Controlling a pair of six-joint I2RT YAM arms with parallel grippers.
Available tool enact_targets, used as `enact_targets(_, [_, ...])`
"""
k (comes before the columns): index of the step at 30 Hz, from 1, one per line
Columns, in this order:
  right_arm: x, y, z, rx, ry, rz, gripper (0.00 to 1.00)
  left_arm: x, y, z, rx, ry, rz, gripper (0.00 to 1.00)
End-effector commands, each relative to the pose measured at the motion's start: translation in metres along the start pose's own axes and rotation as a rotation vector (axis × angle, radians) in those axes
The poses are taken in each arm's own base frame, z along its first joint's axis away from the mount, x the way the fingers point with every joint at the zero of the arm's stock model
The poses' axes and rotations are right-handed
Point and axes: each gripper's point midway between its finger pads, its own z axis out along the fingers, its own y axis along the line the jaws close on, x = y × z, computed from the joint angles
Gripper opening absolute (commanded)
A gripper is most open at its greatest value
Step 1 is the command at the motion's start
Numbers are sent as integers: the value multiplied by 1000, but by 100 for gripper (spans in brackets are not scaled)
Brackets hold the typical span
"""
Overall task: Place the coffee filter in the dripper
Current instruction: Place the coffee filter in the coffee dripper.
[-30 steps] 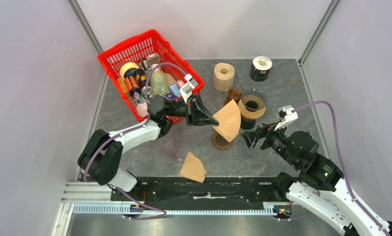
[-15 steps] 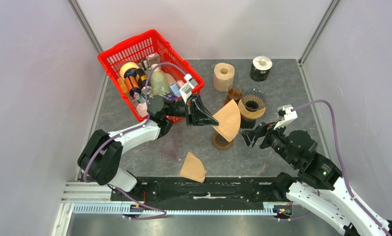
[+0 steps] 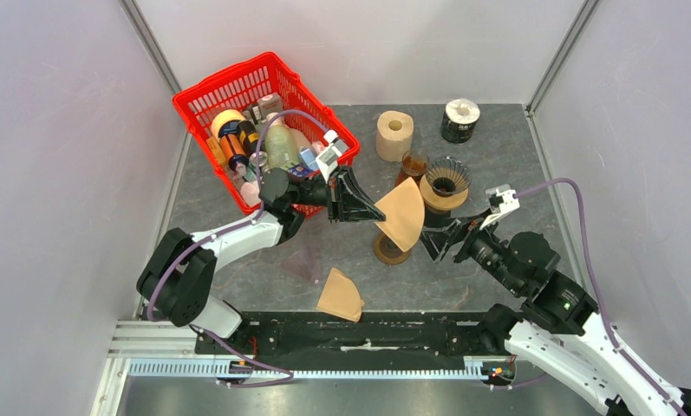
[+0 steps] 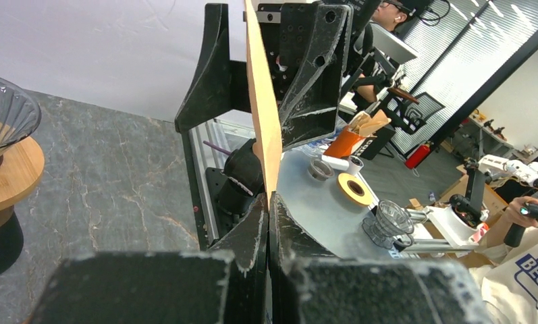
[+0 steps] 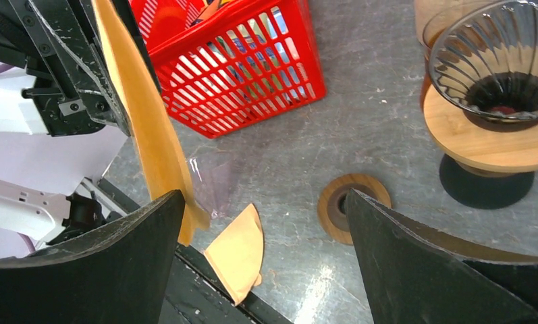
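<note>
A tan paper coffee filter (image 3: 402,212) hangs upright above the table's middle, with my left gripper (image 3: 378,215) shut on its near edge. It shows edge-on in the left wrist view (image 4: 262,108), pinched between the closed jaws of the left gripper (image 4: 267,199). My right gripper (image 3: 435,238) is open just right of the filter, and its fingers (image 4: 212,74) stand on either side of the filter's far edge. In the right wrist view the filter (image 5: 148,128) lies close to the left finger of the right gripper (image 5: 264,196). The dark ribbed glass dripper (image 3: 446,178) sits on a wooden stand behind, also in view at the dripper (image 5: 499,71).
A second filter (image 3: 340,295) lies flat at the table's near edge. A wooden ring (image 3: 392,250) sits under the held filter. A red basket (image 3: 264,87) of bottles is back left. A paper roll (image 3: 394,134), a dark can (image 3: 460,120) and clear film (image 3: 305,260) also lie about.
My right gripper has moved a little left and forward, closer to the held filter. The left arm and the filter have stayed where they were.
</note>
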Motion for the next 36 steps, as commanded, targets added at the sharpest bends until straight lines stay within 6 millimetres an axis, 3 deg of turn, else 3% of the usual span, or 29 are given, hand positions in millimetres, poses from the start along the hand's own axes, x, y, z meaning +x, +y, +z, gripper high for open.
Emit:
enact_targets(1, [-9, 17, 12, -79, -48, 18, 97, -12, -15, 3, 56, -13, 80, 2])
enact_targets(10, [-10, 48, 41, -229, -54, 32, 95, -11, -19, 4, 101, -8, 64, 2])
enact_targets(20, [-22, 64, 26, -345, -144, 36, 87, -8, -35, 4, 145, 27, 111, 2])
enact_targets(28, [-9, 56, 18, -318, -99, 72, 72, -13, -56, 7, 193, 35, 164, 2])
enact_targets(36, [-17, 85, 3, -494, -133, 52, 48, -12, -67, 9, 217, 40, 189, 2])
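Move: Just to the right hand's left, about 6 cm away, some 2 cm ahead and 3 cm higher, is the middle of the coffee filter that the left hand already pinches. The dripper stands on its stand about 14 cm ahead of the right hand, 6 cm to its right and 14 cm lower. The wooden ring lies 3 cm ahead, 6 cm left and 28 cm below. From the left hand, the dripper is about 14 cm ahead, 17 cm right and 16 cm below. Reaching left about 5 cm towards the filter's free curved edge, the open right hand first eases slightly forward, then draws back about 3 cm and rises as much, rolling its left side up and closing to about half so that its fingers come around the edge. The left hand keeps its pinch and pulls back about 4 cm, rising a little, with a slight clockwise turn. ##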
